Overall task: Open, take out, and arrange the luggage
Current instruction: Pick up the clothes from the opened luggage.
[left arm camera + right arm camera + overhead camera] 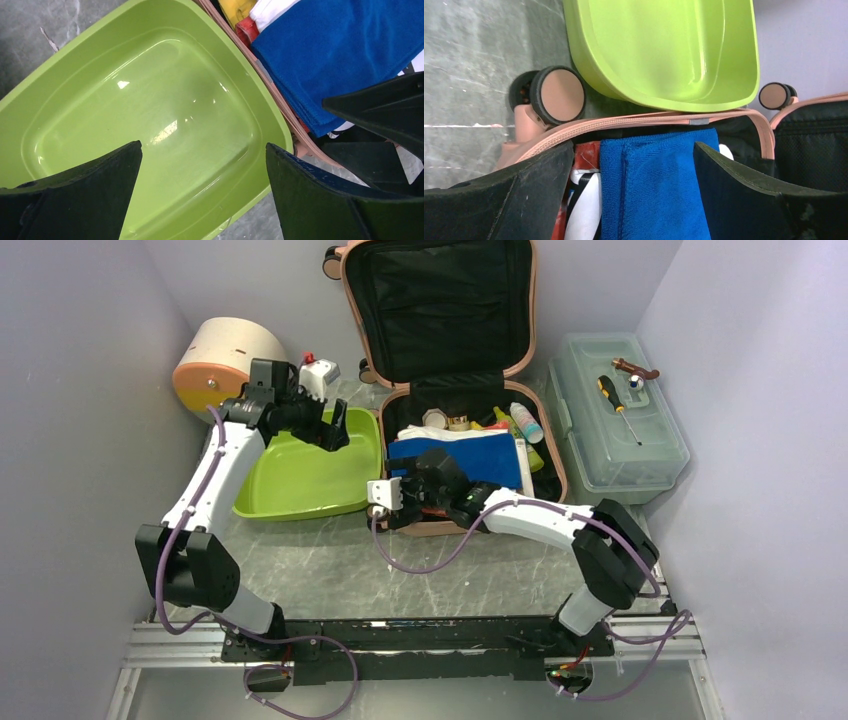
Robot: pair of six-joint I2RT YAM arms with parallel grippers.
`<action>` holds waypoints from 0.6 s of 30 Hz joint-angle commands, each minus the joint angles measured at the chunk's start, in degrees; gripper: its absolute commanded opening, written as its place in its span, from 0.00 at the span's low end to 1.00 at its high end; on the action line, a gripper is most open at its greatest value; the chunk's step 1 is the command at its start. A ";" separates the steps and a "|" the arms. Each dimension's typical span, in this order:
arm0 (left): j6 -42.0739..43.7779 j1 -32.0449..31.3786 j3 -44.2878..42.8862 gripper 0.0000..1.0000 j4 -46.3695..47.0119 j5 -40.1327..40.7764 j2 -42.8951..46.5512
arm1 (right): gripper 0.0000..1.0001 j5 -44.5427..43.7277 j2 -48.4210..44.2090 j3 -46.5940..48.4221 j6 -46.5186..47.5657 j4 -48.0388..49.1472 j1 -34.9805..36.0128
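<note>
The luggage (pixel 440 310) is a salmon-pink suitcase lying open, with its black-lined lid propped against the back wall. Its lower half (pixel 553 468) holds a folded blue cloth (pixel 470 458), white and red items and small bottles. My right gripper (pixel 415 485) hangs over the case's near-left corner. In the right wrist view it (pixel 634 147) is open, one finger on each side of the blue cloth (pixel 654 190), just inside the pink rim (pixel 624 122). My left gripper (pixel 335 430) is open and holds nothing (pixel 204 147), above the green tray (pixel 150 100).
The green tray (pixel 300 480) lies against the suitcase's left side. A cream round box (pixel 225 360) stands at the back left. A translucent toolbox (pixel 620 440) with a screwdriver (pixel 620 408) on its lid stands to the right. Walls close in on both sides.
</note>
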State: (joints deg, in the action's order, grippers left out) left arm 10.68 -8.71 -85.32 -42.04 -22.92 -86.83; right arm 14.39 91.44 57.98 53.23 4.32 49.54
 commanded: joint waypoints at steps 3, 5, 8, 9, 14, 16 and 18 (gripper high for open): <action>-4.07 0.10 1.13 1.00 3.57 1.12 1.97 | 0.92 -9.34 2.27 -0.91 2.83 5.91 1.91; -4.71 0.10 1.65 0.99 4.22 1.42 1.86 | 0.91 -11.24 2.74 -0.87 2.62 7.04 1.95; -5.25 0.10 2.30 1.00 4.75 1.54 1.37 | 0.82 -12.58 3.34 -0.04 2.08 7.20 2.02; -5.42 0.10 2.41 0.99 4.92 1.67 1.13 | 0.76 -12.58 3.46 0.55 1.82 6.41 2.02; -6.16 0.10 2.70 0.99 5.39 1.52 0.09 | 0.56 -11.98 3.60 2.92 -0.31 3.33 2.40; -6.43 0.10 2.68 0.99 5.47 1.27 -0.16 | 0.57 -10.36 3.08 3.31 -1.38 1.85 2.40; -6.61 0.10 2.61 0.99 5.40 0.92 -0.35 | 0.61 -8.66 2.64 4.13 -2.87 0.17 2.34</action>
State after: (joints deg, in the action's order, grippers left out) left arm 6.11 -8.71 -82.67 -38.68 -21.52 -86.85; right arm 3.99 95.26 58.50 53.52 6.24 51.79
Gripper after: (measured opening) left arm 0.994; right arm 0.573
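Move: About 13 cm to the right of the right hand, 5 cm farther out and 4 cm lower is the middle of the blue clothes; their left end lies right by its open fingers. A black-rimmed wheel of the luggage sits about 6 cm back, 3 cm left, 8 cm down, and the green basin some 18 cm left, 6 cm ahead, 10 cm down. From the left hand the blue clothes are about 23 cm right, 6 cm back and 14 cm below. Sinking about 2 cm and easing roughly as far forward, the right hand brings its fingertips down onto the left end of the blue clothes, the wrist turning slightly clockwise. Once nearly down, its wide-open fingers close a little over a third of the way, gathering the blue cloth between their tips. ##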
